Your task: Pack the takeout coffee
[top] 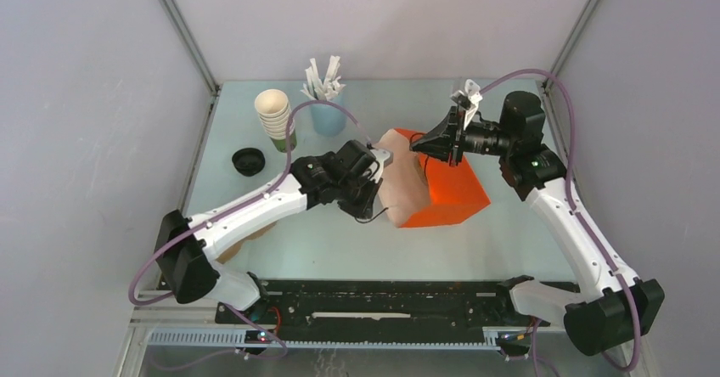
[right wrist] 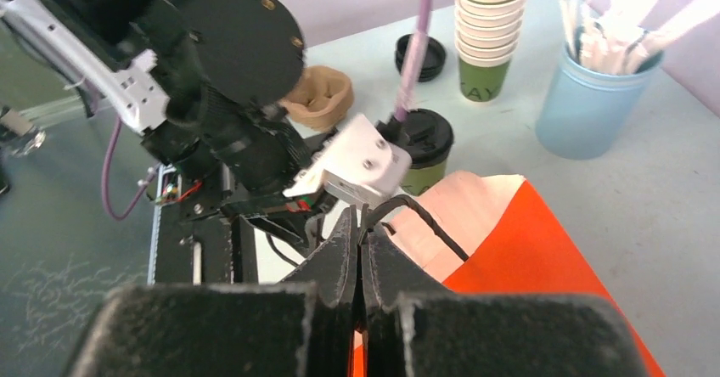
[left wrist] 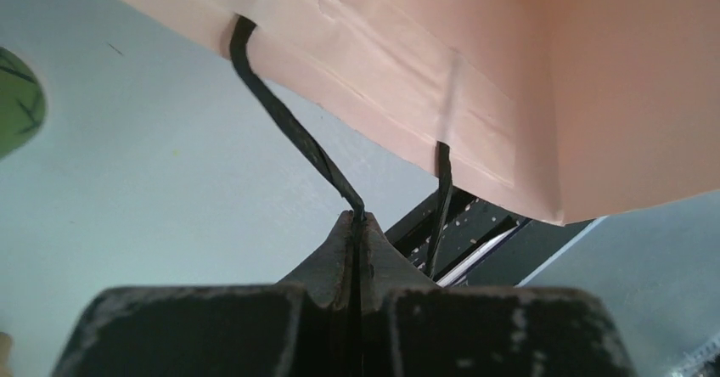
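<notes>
An orange paper bag point(top: 450, 192) with a pale inside is held tilted mid-table, mouth toward the left arm. My left gripper point(left wrist: 357, 220) is shut on one black cord handle point(left wrist: 289, 118) of the bag point(left wrist: 475, 71); from above that gripper point(top: 370, 210) sits at the mouth's near side. My right gripper point(right wrist: 361, 224) is shut on the other black handle point(right wrist: 424, 220), at the bag's far edge point(top: 422, 146). The takeout coffee point(right wrist: 427, 139), a green cup with a black lid, stands upright just beyond the bag's mouth, partly behind the left wrist. The left arm hides it from above.
A stack of cream-and-green cups point(top: 275, 118) and a light blue cup of white sticks point(top: 327, 115) stand at the back. A loose black lid point(top: 248, 161) lies at the left. A tan moulded piece point(right wrist: 318, 97) sits by the left arm. Black rail point(top: 382, 305) along the near edge.
</notes>
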Controlling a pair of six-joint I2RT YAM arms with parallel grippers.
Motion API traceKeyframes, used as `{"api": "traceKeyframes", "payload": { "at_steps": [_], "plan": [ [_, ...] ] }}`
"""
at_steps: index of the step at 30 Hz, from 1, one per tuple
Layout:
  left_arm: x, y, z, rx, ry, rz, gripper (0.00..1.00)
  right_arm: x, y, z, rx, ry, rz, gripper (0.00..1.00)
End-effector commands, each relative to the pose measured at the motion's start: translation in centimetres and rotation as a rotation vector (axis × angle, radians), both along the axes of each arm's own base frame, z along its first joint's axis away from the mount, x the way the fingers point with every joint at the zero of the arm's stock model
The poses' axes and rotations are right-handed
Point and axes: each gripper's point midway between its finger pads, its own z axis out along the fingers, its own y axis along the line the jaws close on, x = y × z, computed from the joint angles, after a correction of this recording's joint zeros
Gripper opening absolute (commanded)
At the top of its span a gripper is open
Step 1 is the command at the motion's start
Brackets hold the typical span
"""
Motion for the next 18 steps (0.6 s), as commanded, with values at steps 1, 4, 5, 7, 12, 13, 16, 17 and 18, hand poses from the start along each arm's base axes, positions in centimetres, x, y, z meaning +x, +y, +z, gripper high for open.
{"api": "traceKeyframes", "payload": {
  "at_steps": [1,4,5,7,12,13,16,17,18],
  "plan": [
    [2.4,0.0,5.4,-0.024,-0.146,0.029,0.0,1.8,-1.4,1.4,0.036,0.059,-0.186,0.0],
    [4.0,0.6,8.6,0.001,-0.199,0.072,0.0,3.7,-3.2,1.5,0.082,0.201,-0.391,0.0],
    [4.6,0.6,10.0,-0.004,-0.214,0.083,0.0,4.3,-4.1,1.5,0.102,0.252,-0.466,0.0],
    [5.8,0.1,13.9,-0.063,-0.255,0.101,0.0,5.0,-6.2,1.1,0.131,0.343,-0.623,0.0],
    [7.2,-2.1,22.2,-0.252,-0.338,0.093,0.0,3.6,-10.4,0.7,0.14,0.408,-0.814,0.0],
    [7.3,-2.9,23.7,-0.293,-0.347,0.082,0.0,3.1,-11.4,0.9,0.146,0.401,-0.852,0.0],
    [7.3,-5.3,26.9,-0.399,-0.339,0.032,0.0,1.5,-13.7,0.9,0.137,0.381,-0.948,0.0],
    [7.2,-6.0,28.0,-0.437,-0.338,0.017,0.0,1.2,-14.3,0.6,0.13,0.382,-0.975,0.0],
    [7.0,-6.7,28.8,-0.465,-0.337,0.002,0.0,0.9,-14.6,0.1,0.125,0.382,-0.991,0.0]
  ]
}}
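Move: Up and to the right of the left hand hangs the orange bag, both handles already held: its middle is about 15 cm right, 6 cm ahead and slightly higher. From the right hand it lies some 16 cm down, 5 cm right and 2 cm back. The lidded coffee cup stands about 12 cm ahead and 10 cm left of the left hand, 10 cm below; the straw cup is 17 cm beyond that. Swinging the bag by its two handles, the left hand climbs fast, about 26 cm, and drifts 8 cm forward while its downward fingers tilt forward and rightward. The right hand sweeps about 12 cm right, first forward and then partly back, turning some 50 degrees clockwise and tipping down. Both keep their shut grip. ##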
